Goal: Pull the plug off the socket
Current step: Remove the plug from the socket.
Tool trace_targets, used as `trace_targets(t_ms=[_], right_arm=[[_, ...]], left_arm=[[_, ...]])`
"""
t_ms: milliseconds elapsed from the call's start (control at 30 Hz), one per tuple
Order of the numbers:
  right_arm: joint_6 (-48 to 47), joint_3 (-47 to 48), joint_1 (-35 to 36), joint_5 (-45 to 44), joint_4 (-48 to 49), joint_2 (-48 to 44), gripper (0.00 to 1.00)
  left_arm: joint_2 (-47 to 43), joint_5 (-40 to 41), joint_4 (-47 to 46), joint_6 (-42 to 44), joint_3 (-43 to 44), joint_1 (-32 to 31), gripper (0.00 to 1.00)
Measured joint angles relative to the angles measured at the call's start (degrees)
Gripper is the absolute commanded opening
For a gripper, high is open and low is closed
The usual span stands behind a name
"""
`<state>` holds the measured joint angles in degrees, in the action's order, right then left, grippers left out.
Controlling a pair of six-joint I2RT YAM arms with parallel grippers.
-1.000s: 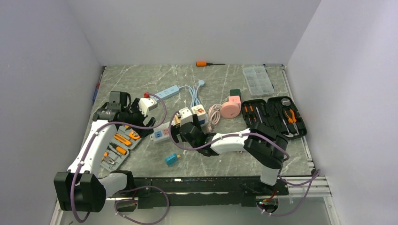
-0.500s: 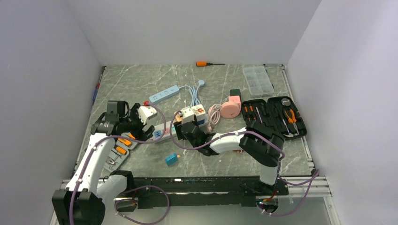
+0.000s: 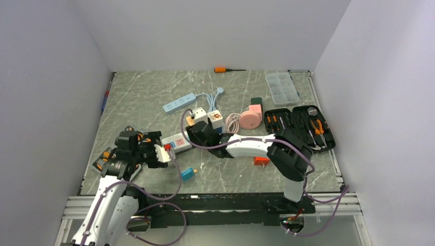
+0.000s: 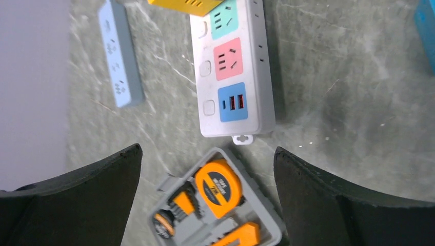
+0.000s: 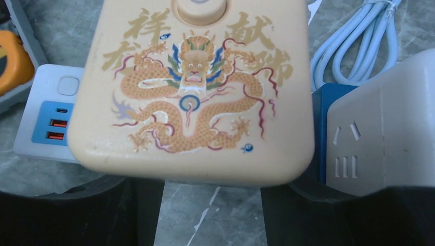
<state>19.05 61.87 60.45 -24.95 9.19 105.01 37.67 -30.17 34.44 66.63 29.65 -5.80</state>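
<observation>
The socket (image 4: 231, 77) is a long white power strip with green, pink and blue panels, lying left of centre (image 3: 177, 141). The plug (image 5: 195, 87), a cream block with a dragon print, sits on it; its yellow edge (image 4: 184, 4) shows in the left wrist view. My right gripper (image 5: 213, 179) is shut on the plug, one finger at each side of its near end, the fingertips hidden under it; from above this gripper (image 3: 197, 133) is over the strip's far end. My left gripper (image 4: 208, 151) is open and empty, hovering near the strip's USB end (image 3: 156, 151).
A grey tool tray (image 4: 267, 218) with an orange tape measure lies under the left gripper. A light-blue power strip (image 3: 179, 102) lies farther back. A white cube adapter (image 5: 379, 143) and a blue cord (image 5: 359, 41) crowd the plug's right side. A black tool case (image 3: 300, 128) lies right.
The right gripper stayed at the plug and closed on it. The left arm drew back toward the near edge, staying open. A small orange thing under the right arm came into sight.
</observation>
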Motion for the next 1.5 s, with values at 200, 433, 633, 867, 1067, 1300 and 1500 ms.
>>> trace_targets(t_ms=[200, 433, 633, 867, 1067, 1300, 1500], right_arm=[[1.68, 3.87, -1.33, 2.99, -5.09, -0.59, 0.00], [2.64, 3.87, -1.31, 4.44, -6.16, -3.43, 0.00], [4.98, 3.10, -1.33, 5.38, -5.90, -7.21, 0.00], [6.56, 1.51, -1.36, 6.64, -5.01, -8.61, 0.00], [8.00, 0.28, -1.51, 7.54, -4.15, -8.61, 0.00], [8.46, -0.20, -1.90, 7.50, -3.58, -8.61, 0.00], [9.40, -1.97, -2.89, 7.56, -1.75, -9.03, 0.00]], left_arm=[[-5.84, -0.02, -2.82, 9.42, -5.03, -1.95, 0.99], [-6.14, 0.00, -3.72, 10.56, -7.30, -4.85, 0.99], [-6.36, 0.61, -9.18, 11.28, -10.47, -5.33, 1.00], [-8.07, 3.63, -21.92, 12.09, -15.80, -5.68, 0.84], [-9.79, 4.26, -24.26, 15.47, -16.39, -6.27, 0.23], [-11.96, 5.16, -27.45, 24.68, -20.68, -8.22, 0.00], [-11.58, 7.39, -30.40, 30.12, -22.64, -9.73, 0.00]])
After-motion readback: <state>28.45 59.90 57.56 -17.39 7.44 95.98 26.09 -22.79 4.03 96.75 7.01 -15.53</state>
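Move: The left hand, empty and open, has the white socket strip's left end about 3 cm to its right and 8 cm below, with the orange tape measure some 5 cm to its left and 11 cm down, and the small blue plug about 11 cm back, 10 cm right and 11 cm down. The right hand already pinches the beige-and-yellow plug. From it, that socket end lies roughly 13 cm left, 6 cm back and 4 cm below; the white-and-blue plug stands some 7 cm right, 3 cm farther out and 1 cm lower. Upward goes the right hand, keeping its pinch on the beige-and-yellow plug, rising about 6 cm before easing down slightly and tilting its left side up. The left hand dips back and right, then pushes forward some 3 cm as its wrist rolls and its fingers tip up towards level, and closes on the socket strip's raised left end, one finger above and one below. ##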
